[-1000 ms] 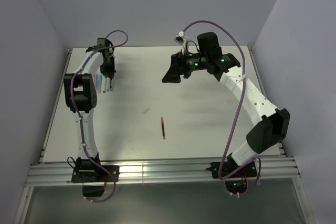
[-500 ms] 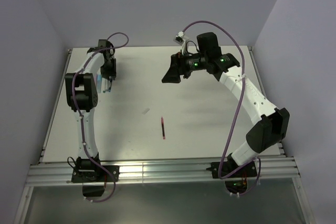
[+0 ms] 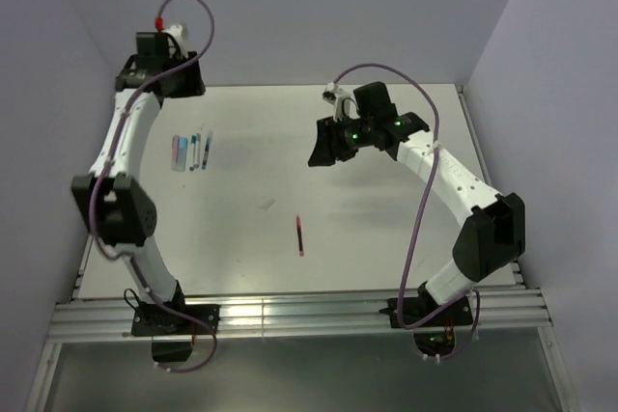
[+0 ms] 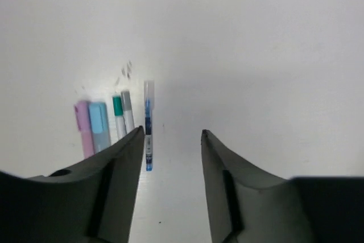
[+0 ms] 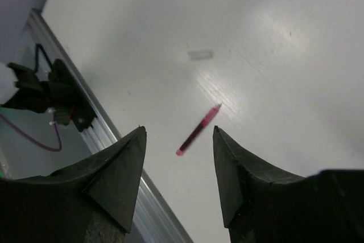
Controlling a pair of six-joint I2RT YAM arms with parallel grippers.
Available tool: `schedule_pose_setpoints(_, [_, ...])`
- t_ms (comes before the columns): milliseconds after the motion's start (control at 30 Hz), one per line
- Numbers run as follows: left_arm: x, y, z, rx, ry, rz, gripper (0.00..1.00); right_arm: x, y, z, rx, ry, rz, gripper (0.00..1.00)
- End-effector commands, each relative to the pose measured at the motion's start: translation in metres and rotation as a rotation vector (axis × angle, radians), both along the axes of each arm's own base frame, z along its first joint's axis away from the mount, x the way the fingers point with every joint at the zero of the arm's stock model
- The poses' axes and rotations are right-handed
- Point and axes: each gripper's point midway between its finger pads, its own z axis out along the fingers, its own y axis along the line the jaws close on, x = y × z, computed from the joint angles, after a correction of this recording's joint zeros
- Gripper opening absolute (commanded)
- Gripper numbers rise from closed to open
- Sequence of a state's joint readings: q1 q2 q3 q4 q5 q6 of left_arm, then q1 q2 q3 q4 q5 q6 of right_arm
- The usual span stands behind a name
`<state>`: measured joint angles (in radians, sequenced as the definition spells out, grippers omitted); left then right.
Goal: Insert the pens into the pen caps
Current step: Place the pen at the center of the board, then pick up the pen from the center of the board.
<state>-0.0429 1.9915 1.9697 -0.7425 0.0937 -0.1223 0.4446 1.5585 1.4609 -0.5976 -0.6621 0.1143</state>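
Note:
A red pen [image 3: 300,234] [image 5: 198,130] lies alone on the white table, with a small clear pen cap [image 3: 269,205] [image 5: 200,54] just beyond it. At the back left a row lies side by side: a pink piece [image 4: 83,122], a light blue one [image 4: 100,124], a teal-capped pen [image 4: 118,115], a grey-capped pen [image 4: 127,109] and a dark blue pen in a clear cap [image 4: 148,132]. My left gripper [image 3: 179,82] [image 4: 172,132] hangs open high above that row [image 3: 190,151], holding nothing. My right gripper [image 3: 319,153] [image 5: 179,129] is open in the air over the red pen.
The table's metal front rail [image 3: 290,314] [image 5: 85,89] runs along the near edge, with the left arm's base [image 5: 51,92] on it. Lilac walls close in the back and both sides of the table.
My left arm has risen up and back from the row of pens and its jaws have opened, leaving the blue pen on the table. My right gripper's jaws have narrowed a little.

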Motion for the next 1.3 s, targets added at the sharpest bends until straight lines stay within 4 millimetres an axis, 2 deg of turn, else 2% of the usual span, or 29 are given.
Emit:
schedule_pose_setpoints(0, [-0.029,-0.005,0.145,-0.073,-0.413,-0.006,0.55,-0.009,-0.006,-0.053,-0.146,0.094,-0.091,0.57])
schedule_pose_setpoints(33, [-0.031,-0.004,0.162,-0.081,-0.479,0.004,0.57,-0.015,-0.004,-0.066,-0.182,0.111,-0.096,0.56])
schedule_pose_setpoints(67, [-0.037,-0.003,0.166,-0.082,-0.494,0.012,0.58,-0.035,0.008,-0.083,-0.224,0.133,-0.056,0.55])
schedule_pose_setpoints(100, [-0.047,0.001,0.181,-0.079,-0.533,0.03,0.59,-0.043,0.012,-0.096,-0.257,0.155,-0.067,0.54])
schedule_pose_setpoints(133, [-0.05,0.003,0.176,-0.076,-0.527,0.039,0.59,-0.053,0.019,-0.107,-0.272,0.176,-0.055,0.54])
schedule_pose_setpoints(200, [-0.059,0.007,0.18,-0.072,-0.538,0.049,0.59,-0.079,0.037,-0.126,-0.3,0.216,-0.025,0.54])
schedule_pose_setpoints(300, [-0.066,0.014,0.182,-0.072,-0.538,0.08,0.6,-0.105,0.05,-0.155,-0.357,0.293,-0.024,0.45])
schedule_pose_setpoints(367, [-0.07,0.02,0.182,-0.073,-0.538,0.1,0.6,-0.107,0.049,-0.174,-0.416,0.318,-0.068,0.43])
schedule_pose_setpoints(633, [-0.079,0.02,0.194,-0.087,-0.56,0.093,0.61,-0.115,0.048,-0.212,-0.536,0.363,-0.16,0.45])
schedule_pose_setpoints(767, [-0.077,0.019,0.194,-0.095,-0.551,0.093,0.61,-0.115,0.045,-0.23,-0.594,0.388,-0.173,0.41])
schedule_pose_setpoints(833, [-0.077,0.017,0.192,-0.106,-0.546,0.086,0.61,-0.118,0.042,-0.239,-0.612,0.408,-0.174,0.39])
schedule_pose_setpoints(933, [-0.077,0.016,0.187,-0.117,-0.539,0.091,0.61,-0.117,0.038,-0.251,-0.65,0.411,-0.184,0.25])
schedule_pose_setpoints(967, [-0.077,0.015,0.186,-0.124,-0.535,0.088,0.62,-0.117,0.039,-0.251,-0.646,0.411,-0.175,0.13])
schedule_pose_setpoints(1000, [-0.077,0.013,0.182,-0.13,-0.524,0.076,0.62,-0.117,0.04,-0.25,-0.644,0.414,-0.17,0.06])
schedule_pose_setpoints(1033, [-0.079,0.008,0.18,-0.141,-0.516,0.051,0.62,-0.113,0.044,-0.241,-0.621,0.397,-0.167,0.0])
schedule_pose_setpoints(1100, [-0.081,0.011,0.172,-0.151,-0.487,0.031,0.62,-0.096,0.042,-0.225,-0.596,0.342,-0.173,0.0])
schedule_pose_setpoints(1167, [-0.085,0.006,0.164,-0.159,-0.462,-0.003,0.65,-0.077,0.041,-0.194,-0.539,0.281,-0.179,0.0])
schedule_pose_setpoints(1200, [-0.087,0.002,0.161,-0.166,-0.455,-0.022,0.66,-0.059,0.032,-0.182,-0.504,0.28,-0.216,0.0])
schedule_pose_setpoints(1233, [-0.091,-0.008,0.158,-0.193,-0.444,-0.08,0.7,-0.046,0.031,-0.155,-0.438,0.245,-0.226,0.0])
schedule_pose_setpoints(1267, [-0.094,-0.014,0.154,-0.215,-0.438,-0.114,0.71,-0.034,0.029,-0.14,-0.407,0.205,-0.211,0.0])
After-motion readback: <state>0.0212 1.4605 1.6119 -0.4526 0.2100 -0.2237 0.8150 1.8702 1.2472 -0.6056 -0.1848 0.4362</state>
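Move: The red pen lies some 24 cm below the open right hand, about 9 cm back and 5 cm to its left, its point facing away from the bases. The clear cap, also on the table, is roughly 8 cm farther out than the pen and 8 cm to its left. From the raised, empty left hand the pen is about 28 cm back, 24 cm to the right and 19 cm down. Down and back, slightly left, the right hand swoops about 23 cm onto the red pen, tipping some 40 degrees to point steeply down, then shuts its fingers on the pen's rear part and starts off forward and a little up. The left hand rises clear, tilting up, sinks back partway to end about 15 cm higher and 8 cm back, and opens wider. ##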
